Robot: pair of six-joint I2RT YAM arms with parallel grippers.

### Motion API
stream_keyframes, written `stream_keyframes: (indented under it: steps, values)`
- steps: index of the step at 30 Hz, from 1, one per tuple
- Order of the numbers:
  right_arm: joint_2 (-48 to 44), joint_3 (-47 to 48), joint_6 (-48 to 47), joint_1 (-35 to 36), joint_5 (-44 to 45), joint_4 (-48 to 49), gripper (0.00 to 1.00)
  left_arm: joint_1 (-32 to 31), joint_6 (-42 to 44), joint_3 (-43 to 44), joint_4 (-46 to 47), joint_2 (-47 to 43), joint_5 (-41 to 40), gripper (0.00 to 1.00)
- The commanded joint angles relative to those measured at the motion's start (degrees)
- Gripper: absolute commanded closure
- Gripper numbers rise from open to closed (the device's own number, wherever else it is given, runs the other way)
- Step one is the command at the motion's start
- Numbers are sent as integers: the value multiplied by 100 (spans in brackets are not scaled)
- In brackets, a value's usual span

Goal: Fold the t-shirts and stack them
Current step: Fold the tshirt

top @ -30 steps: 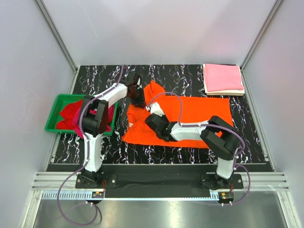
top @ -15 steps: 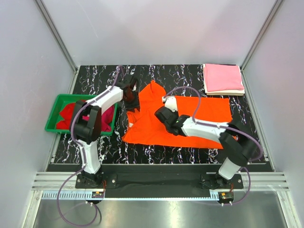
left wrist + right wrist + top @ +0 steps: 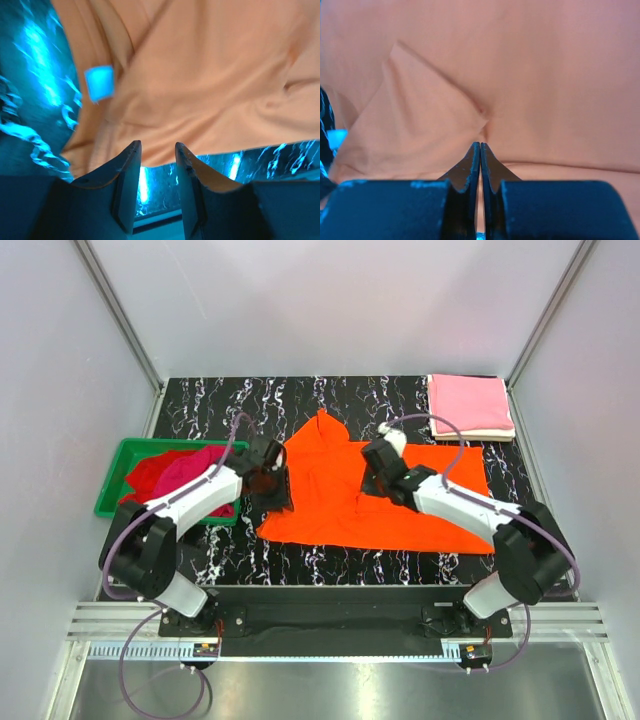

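Observation:
A bright orange t-shirt (image 3: 410, 502) lies spread on the marbled table, its neck end to the left. My left gripper (image 3: 277, 492) hovers at the shirt's left edge. In the left wrist view it (image 3: 157, 145) stands open with only table showing between the fingers, the orange cloth (image 3: 215, 75) and a pale label (image 3: 98, 82) just beyond. My right gripper (image 3: 368, 483) is raised over the shirt's middle. In the right wrist view it (image 3: 480, 144) is shut, and a pucker of orange cloth (image 3: 485, 120) runs into its tips. A folded pink t-shirt (image 3: 468, 403) lies on a cream-white one (image 3: 478, 434).
A green bin (image 3: 112, 480) at the left edge holds a red shirt (image 3: 148, 475) and a crimson-magenta one (image 3: 198, 468). The folded stack sits in the back right corner. Grey walls close in the table on three sides.
My left gripper came forward from the shirt's back left part to its left edge and opened wider. My right gripper moved back and right across the shirt, opened briefly, then shut.

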Motion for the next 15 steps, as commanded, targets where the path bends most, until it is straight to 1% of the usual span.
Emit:
stream_keyframes:
  steps: [1,2,3,5,6,9,10,12,13,15]
  values:
    - [-689,-78,293,-583,-536,12,92,-273,-386,-450,645,-52,234,62]
    - [-778,-87,311,-698,-563,-40,92,-299,-368,-494,628,27,111,62]
    - [-848,-70,319,-899,-494,-275,92,-299,-359,-512,463,210,-151,62]
    - [-1050,-105,425,-1067,-362,-505,92,-299,-280,-460,216,378,-634,63]
    - [-1121,-227,477,-1294,-318,-645,92,-291,-280,-442,41,492,-1107,63]
    - [-1402,-578,679,-1770,-553,-761,92,-299,-289,-390,-163,625,-1751,63]
    - [-1524,-658,741,-2084,-589,-761,93,-299,-298,-372,-181,634,-1823,63]
    - [-1578,-799,750,-2333,-660,-822,93,-308,-307,-346,-216,678,-1902,62]
    - [-1570,-826,750,-2577,-695,-857,94,-308,-315,-328,-233,687,-1955,61]
    - [-1570,-878,750,-2755,-739,-963,94,-361,-324,-328,-329,643,-2034,60]
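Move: The t-shirt's near-left corner lies about 5 cm to the left of the left gripper, some 4 cm back and 7 cm below; the white tag is roughly 3 cm ahead and 2 cm left of that gripper, and the green bin's middle some 22 cm left and 6 cm ahead. From the right gripper, the shirt's right end lies about 26 cm right, 2 cm back and 8 cm down; the pink stack is 20 cm ahead and 23 cm right. Bring the left gripper down about 6 cm onto the near-left end of the t-shirt, easing back a little, then slide it some 4 cm left towards the corner, part open, tilting it about 15 degrees. Meanwhile sweep the closed right gripper some 15 cm right over the shirt towards its right end, rising first, then sinking, turning it clockwise. ##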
